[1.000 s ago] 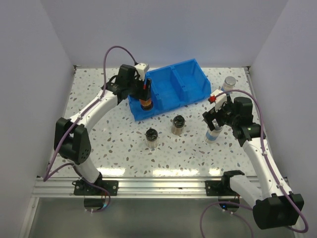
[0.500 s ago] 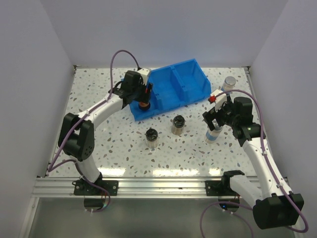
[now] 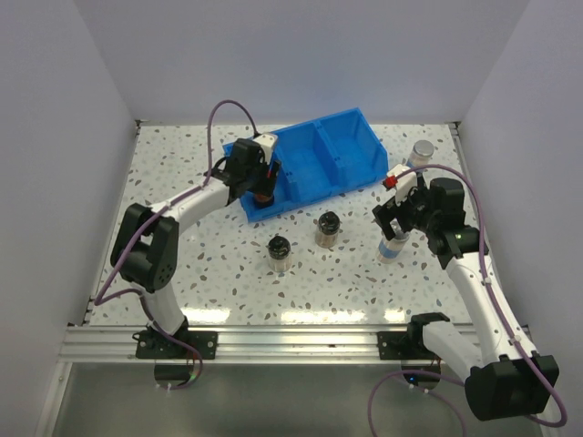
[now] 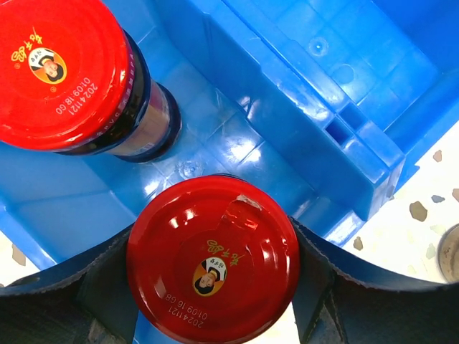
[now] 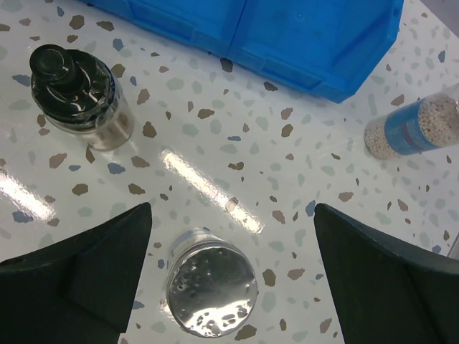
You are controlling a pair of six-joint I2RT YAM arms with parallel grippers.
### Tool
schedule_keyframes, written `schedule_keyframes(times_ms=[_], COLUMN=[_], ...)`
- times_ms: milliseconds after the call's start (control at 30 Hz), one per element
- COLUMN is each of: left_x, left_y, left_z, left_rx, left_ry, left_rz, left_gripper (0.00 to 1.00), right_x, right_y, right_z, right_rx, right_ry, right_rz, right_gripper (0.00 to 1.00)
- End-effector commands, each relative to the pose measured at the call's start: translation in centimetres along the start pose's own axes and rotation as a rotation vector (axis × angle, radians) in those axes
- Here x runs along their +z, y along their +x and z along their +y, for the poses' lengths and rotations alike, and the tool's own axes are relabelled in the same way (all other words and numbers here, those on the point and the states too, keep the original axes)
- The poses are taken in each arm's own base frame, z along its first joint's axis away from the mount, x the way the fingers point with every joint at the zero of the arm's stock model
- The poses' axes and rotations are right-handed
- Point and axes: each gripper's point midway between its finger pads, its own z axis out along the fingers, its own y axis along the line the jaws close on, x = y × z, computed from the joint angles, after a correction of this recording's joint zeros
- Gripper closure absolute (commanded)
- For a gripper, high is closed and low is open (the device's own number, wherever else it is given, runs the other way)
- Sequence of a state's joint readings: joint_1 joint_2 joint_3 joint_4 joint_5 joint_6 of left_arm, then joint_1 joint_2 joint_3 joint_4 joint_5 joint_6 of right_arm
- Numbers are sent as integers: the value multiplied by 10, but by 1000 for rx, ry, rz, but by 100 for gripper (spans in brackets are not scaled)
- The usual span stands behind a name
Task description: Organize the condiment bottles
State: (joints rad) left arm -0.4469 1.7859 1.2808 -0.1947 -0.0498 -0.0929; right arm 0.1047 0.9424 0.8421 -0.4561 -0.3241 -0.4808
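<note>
My left gripper (image 3: 262, 182) is shut on a red-capped jar (image 4: 213, 259) and holds it inside the left compartment of the blue bin (image 3: 339, 146). A second red-capped jar (image 4: 61, 72) stands in that same compartment, just beyond it. My right gripper (image 3: 394, 218) is open, its jaws wide on either side above a silver-capped jar (image 5: 211, 290) that stands on the table (image 3: 392, 248). The other silver-capped jar (image 3: 422, 153) stands at the far right. Two black-capped jars (image 3: 280, 253) (image 3: 328, 228) stand in front of the bin.
The bin's middle and right compartments show nothing in them, and its inner wall (image 4: 301, 79) is close beside the held jar. White walls enclose the speckled table (image 3: 182, 264) on three sides. One black-capped jar (image 5: 77, 93) is left of the right gripper.
My left gripper has carried the red-capped jar a little back and down into the bin's left compartment. The right arm and the other jars have not moved.
</note>
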Motion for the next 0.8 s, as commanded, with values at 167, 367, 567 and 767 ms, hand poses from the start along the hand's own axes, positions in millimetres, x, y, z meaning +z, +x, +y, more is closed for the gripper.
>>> schedule_keyframes(times_ms=[167,367,567,767], left_x=[-53,-106,-171,-208], left_y=[-77,-99,-91,-38], left_z=[-4,1,14,42], left_rx=[11,38,44,-2], left_ry=[23,10,-39,-166], left_rz=[-250,-337,-423,-497], left_gripper=[11,0,0,0], right_x=[0,-2,-17,22], right_y=[-5,-2,-8,-1], right_z=[12,45,107,107], right_rx=[-59,-168,-379,-433], right_ry=[-69,-245,-602,-667], right_rz=[-40,-99,-291,-163], right_gripper=[1,2,2,1])
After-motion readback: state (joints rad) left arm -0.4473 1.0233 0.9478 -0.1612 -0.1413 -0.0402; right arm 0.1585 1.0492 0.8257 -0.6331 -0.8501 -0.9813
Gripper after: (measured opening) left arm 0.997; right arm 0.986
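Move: The left hand's fingers still hold a red-capped bottle in the blue box's left compartment, its middle about 3 cm below them; the other red-capped bottle stands 7 cm ahead and 2 cm left of the hand. From the right hand, the black-capped bottle lies 2 cm ahead, 15 cm left; a second black-capped bottle is 4 cm back, 27 cm left; a silver-capped bottle is 1 cm back, 1 cm left; all some 12 cm below. Left opens, rises 17 cm off its bottle, backs away; right turns counter-clockwise, sweeping left-back towards the black-capped bottle. ##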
